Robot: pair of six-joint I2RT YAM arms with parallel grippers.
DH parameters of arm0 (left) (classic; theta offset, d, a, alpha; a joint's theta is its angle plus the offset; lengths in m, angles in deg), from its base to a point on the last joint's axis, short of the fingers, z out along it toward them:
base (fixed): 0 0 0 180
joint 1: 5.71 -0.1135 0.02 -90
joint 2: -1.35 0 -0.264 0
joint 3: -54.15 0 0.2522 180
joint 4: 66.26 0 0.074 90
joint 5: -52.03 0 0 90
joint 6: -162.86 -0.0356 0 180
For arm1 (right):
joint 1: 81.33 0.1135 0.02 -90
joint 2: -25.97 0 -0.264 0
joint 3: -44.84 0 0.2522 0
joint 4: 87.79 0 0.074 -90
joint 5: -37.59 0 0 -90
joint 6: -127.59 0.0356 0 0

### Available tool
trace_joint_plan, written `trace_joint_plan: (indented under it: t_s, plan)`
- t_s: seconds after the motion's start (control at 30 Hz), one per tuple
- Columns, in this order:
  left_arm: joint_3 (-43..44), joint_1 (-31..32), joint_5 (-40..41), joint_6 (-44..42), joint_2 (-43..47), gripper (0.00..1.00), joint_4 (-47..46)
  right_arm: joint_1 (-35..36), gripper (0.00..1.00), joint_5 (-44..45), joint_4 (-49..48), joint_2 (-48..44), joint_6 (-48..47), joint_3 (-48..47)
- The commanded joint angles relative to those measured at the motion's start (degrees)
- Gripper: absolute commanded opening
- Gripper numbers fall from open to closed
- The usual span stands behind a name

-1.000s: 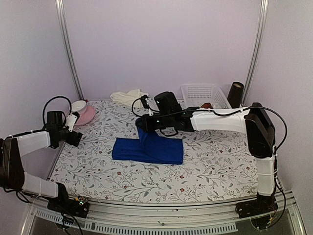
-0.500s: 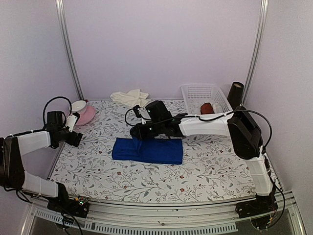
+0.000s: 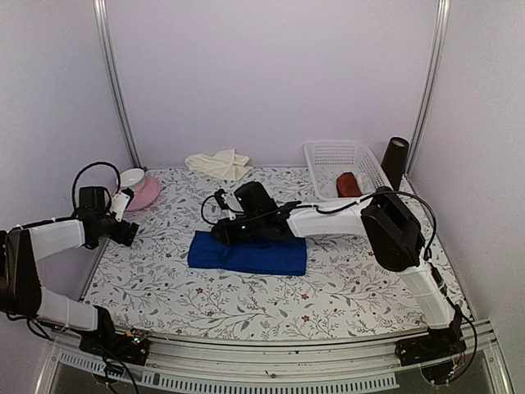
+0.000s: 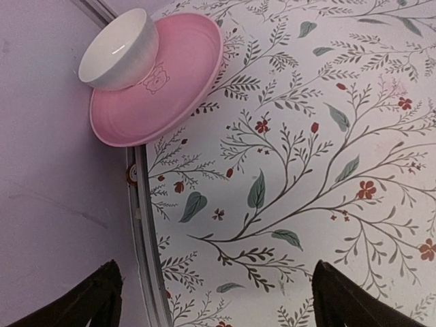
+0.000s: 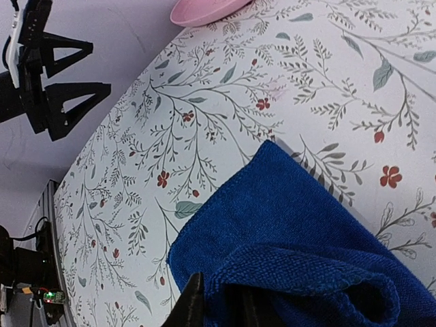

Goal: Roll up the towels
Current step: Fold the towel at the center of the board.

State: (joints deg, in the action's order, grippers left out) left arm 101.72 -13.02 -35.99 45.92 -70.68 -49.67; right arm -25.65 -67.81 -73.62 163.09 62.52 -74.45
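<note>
The royal blue towel [image 3: 250, 254] lies folded flat in the middle of the table. My right gripper [image 3: 220, 233] is low over its far left corner, opening at a folded-over edge of the blue towel [image 5: 293, 225]. One dark finger [image 5: 191, 306] shows against the fold in the right wrist view. The cream towel [image 3: 217, 162] lies crumpled at the table's back edge, away from both grippers. My left gripper [image 3: 129, 232] hovers open and empty at the table's left edge, with its fingertips [image 4: 103, 293] wide apart over bare tablecloth.
A pink plate [image 3: 146, 195] with a white bowl [image 3: 132, 178] sits at the back left, just beyond my left gripper. A white basket [image 3: 340, 158] at the back right holds a dark red roll [image 3: 348, 181]. A dark cylinder [image 3: 395, 160] stands beside it.
My right gripper has moved left and down with the blue towel's edge. The raised flap now lies folded onto the towel. The left arm has not moved.
</note>
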Motion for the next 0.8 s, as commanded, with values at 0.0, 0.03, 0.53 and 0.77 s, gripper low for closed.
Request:
trace_joint_plan:
  t_s: [0.0, 0.03, 0.53, 0.77]
  plan:
    - [0.0, -0.5, -0.7, -0.1, -0.8, 0.97, -0.5, 0.9, 0.23, -3.2, -2.1, 3.0, 0.2, -3.5]
    - [0.1, -0.5, -0.7, -0.1, -0.9, 0.97, -0.5, 1.1, 0.25, -4.8, -2.7, 3.5, 0.2, -4.1]
    - [3.2, 2.0, -10.0, -1.0, -0.1, 0.97, 3.3, -0.6, 0.56, -0.5, -4.0, -10.2, -5.3, 5.7]
    - [-0.8, 12.7, -25.6, -12.3, 11.4, 0.97, 2.2, -4.0, 0.60, 8.4, 0.8, -24.8, -8.6, 21.1]
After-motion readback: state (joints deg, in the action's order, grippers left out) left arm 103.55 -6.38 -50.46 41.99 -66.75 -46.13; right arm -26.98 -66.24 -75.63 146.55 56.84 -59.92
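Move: My right fingers are in the folded-over end of the blue towel; the towel's middle lies about 8 cm to their right, 3 cm back and 2 cm below. From that hand the cream towel is roughly 33 cm ahead and 4 cm left, the pink plate some 20 cm ahead and 29 cm left. From my left hand the blue towel's middle is about 35 cm to the right, 5 cm back and 4 cm down. With my right hand I carry the towel's folded-over end a last 2 cm or so left and slightly down, opening the fingers to a bit over half, then come free of the cloth and retreat right and up, about 7 cm across and 8 cm high. Late on, my empty left hand, still wide open, swings some 8 cm right towards the towel, rising slightly and turning about 20 degrees clockwise. ##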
